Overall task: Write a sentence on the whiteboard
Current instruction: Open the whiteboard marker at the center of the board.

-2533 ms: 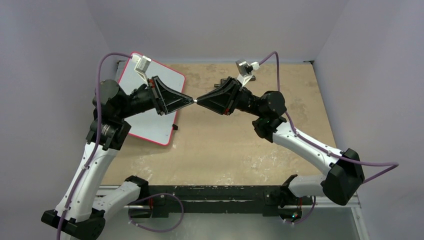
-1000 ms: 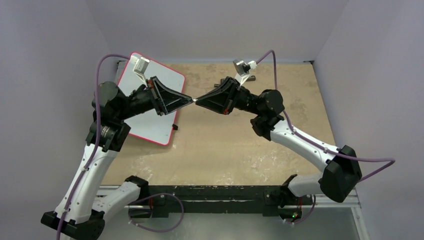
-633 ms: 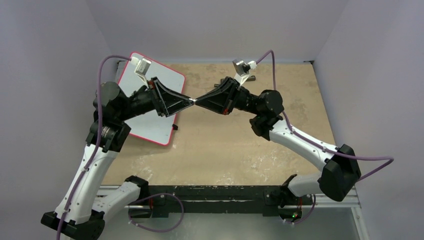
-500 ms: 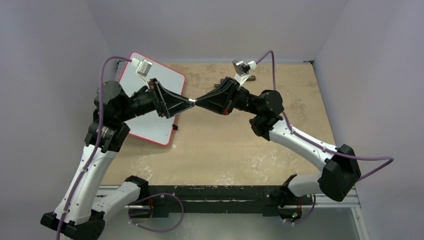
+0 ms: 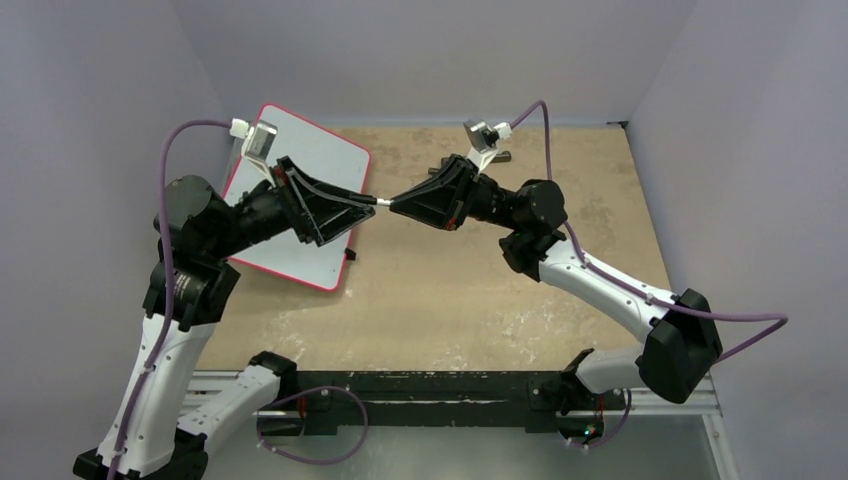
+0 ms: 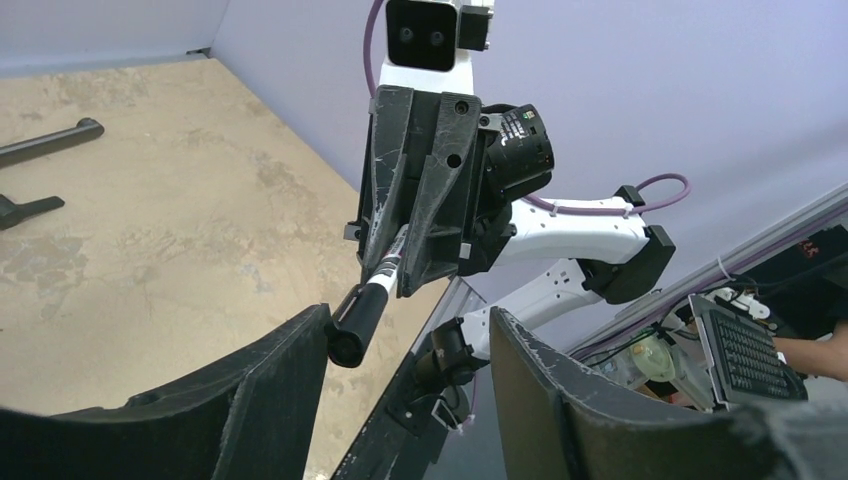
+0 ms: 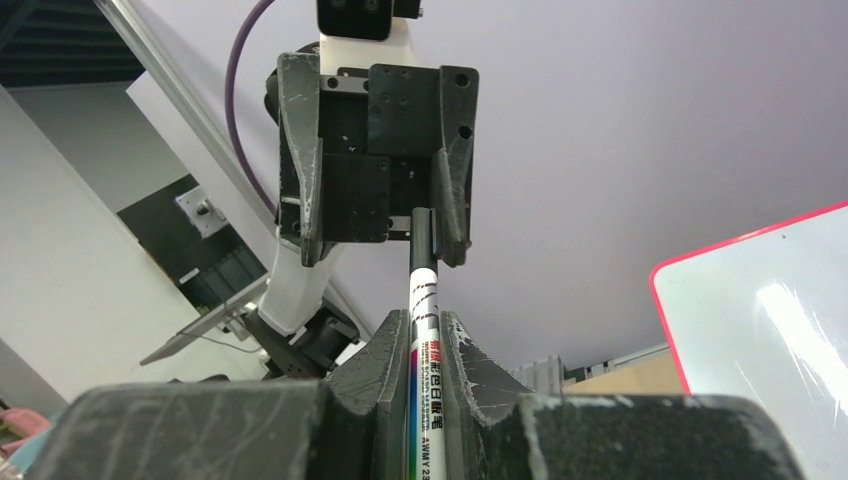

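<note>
The whiteboard point(image 5: 300, 255) with its red rim lies flat at the table's far left, partly under my left arm, and its corner shows in the right wrist view point(image 7: 770, 340). The sentence is out of view; the board surface that shows is blank. My right gripper point(image 5: 392, 203) point(image 7: 425, 320) is shut on a white marker point(image 7: 424, 290) point(image 6: 385, 280) held in the air over the table's middle. The marker's black end point(image 6: 350, 330) points between the fingers of my left gripper point(image 5: 352, 205) point(image 6: 410, 315), which is open. That black end sits beside one left finger point(image 6: 290, 370).
A small black clip point(image 5: 350, 253) sits at the whiteboard's near right edge. Black rod-like pieces point(image 6: 50, 140) lie on the sandy tabletop point(image 5: 450, 290) towards the far side. Walls enclose the table at the back and on both sides.
My left gripper has opened off the marker's black end, and the left arm has drawn back to the left. The right arm has kept still with the marker.
</note>
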`<state>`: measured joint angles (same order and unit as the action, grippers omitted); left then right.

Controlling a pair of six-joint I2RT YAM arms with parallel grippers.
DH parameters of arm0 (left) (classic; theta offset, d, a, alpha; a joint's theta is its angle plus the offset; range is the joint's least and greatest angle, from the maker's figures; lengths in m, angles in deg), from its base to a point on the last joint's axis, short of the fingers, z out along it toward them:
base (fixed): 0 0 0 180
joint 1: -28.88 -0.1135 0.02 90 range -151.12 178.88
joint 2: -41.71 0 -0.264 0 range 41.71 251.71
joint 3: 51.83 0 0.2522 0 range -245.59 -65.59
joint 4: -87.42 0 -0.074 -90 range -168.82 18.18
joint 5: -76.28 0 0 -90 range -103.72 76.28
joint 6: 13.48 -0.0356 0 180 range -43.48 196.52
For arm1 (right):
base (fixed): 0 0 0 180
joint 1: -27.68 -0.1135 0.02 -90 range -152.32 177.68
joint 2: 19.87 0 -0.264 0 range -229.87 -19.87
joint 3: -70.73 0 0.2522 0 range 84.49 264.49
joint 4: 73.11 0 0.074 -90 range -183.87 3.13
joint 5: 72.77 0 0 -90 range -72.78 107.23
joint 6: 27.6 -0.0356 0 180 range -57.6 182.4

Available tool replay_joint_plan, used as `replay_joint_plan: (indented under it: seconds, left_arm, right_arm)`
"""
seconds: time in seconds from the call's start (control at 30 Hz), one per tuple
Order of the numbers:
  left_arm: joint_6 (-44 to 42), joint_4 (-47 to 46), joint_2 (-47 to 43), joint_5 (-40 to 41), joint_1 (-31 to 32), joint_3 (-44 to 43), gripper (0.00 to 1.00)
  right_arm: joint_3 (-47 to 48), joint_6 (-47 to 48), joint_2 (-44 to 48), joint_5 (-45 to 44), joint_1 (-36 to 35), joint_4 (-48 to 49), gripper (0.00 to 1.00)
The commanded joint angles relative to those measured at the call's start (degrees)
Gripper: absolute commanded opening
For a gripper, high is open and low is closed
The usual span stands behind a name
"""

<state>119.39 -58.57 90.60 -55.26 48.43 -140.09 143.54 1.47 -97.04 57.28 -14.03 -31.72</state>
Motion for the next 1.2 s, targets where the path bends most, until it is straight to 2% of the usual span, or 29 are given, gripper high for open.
replay_joint_plan:
  seconds: [0.0, 0.2, 0.37, 0.4, 0.63, 1.17]
  left_arm:
    - [0.56, 0.29, 0.40, 0.85, -0.33, -2.49, 0.57]
    - [1.32, -0.54, 1.41, 1.25, -0.38, -1.78, 0.43]
    - [2.13, -3.22, 2.17, 0.79, -0.36, -0.57, 0.02]
    - [2.17, -3.99, 2.18, 0.54, -0.38, -0.18, 0.00]
    - [0.04, -6.52, 1.04, -0.01, -0.39, 1.47, 0.00]
    - [1.25, -8.48, 0.14, 3.51, -1.80, 1.46, 0.00]
  right_arm:
    - [1.68, 1.02, 2.08, 0.77, -0.28, 1.24, 0.00]
    - [1.60, 1.15, 2.36, 1.42, -0.38, 1.49, 0.00]
    - [1.15, 1.25, 2.64, 1.09, -0.32, 1.57, 0.00]
    - [0.94, 1.25, 2.90, 0.70, -0.33, 1.32, 0.00]
    - [-0.39, 0.78, 4.50, -0.91, -0.10, -1.19, 0.00]
    - [-4.82, -1.40, 8.46, -0.04, 2.88, 2.27, 0.00]
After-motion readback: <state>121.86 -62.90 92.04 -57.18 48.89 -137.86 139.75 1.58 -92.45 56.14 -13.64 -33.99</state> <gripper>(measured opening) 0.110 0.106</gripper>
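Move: Just off the left fingertips, open around its end, the marker's black cap lies about 2 cm to the right and 1 cm ahead, level with them. The whiteboard's middle is some 24 cm ahead of and 19 cm left of that hand, the black bracket 30 cm ahead and 18 cm right, both roughly 45 cm below. From the right hand, still gripping the barrel, the cap is about 6 cm to the left, 3 cm higher and neither ahead nor back. Easing forward about 1 cm, the left hand closes its fingers and pinches the cap end. It then drifts back a little and to the right, its grip kept. The right hand keeps hold of the barrel and draws it some 1.5 cm right and slightly back, away from the whiteboard, the hands joined through the marker as they shift. ##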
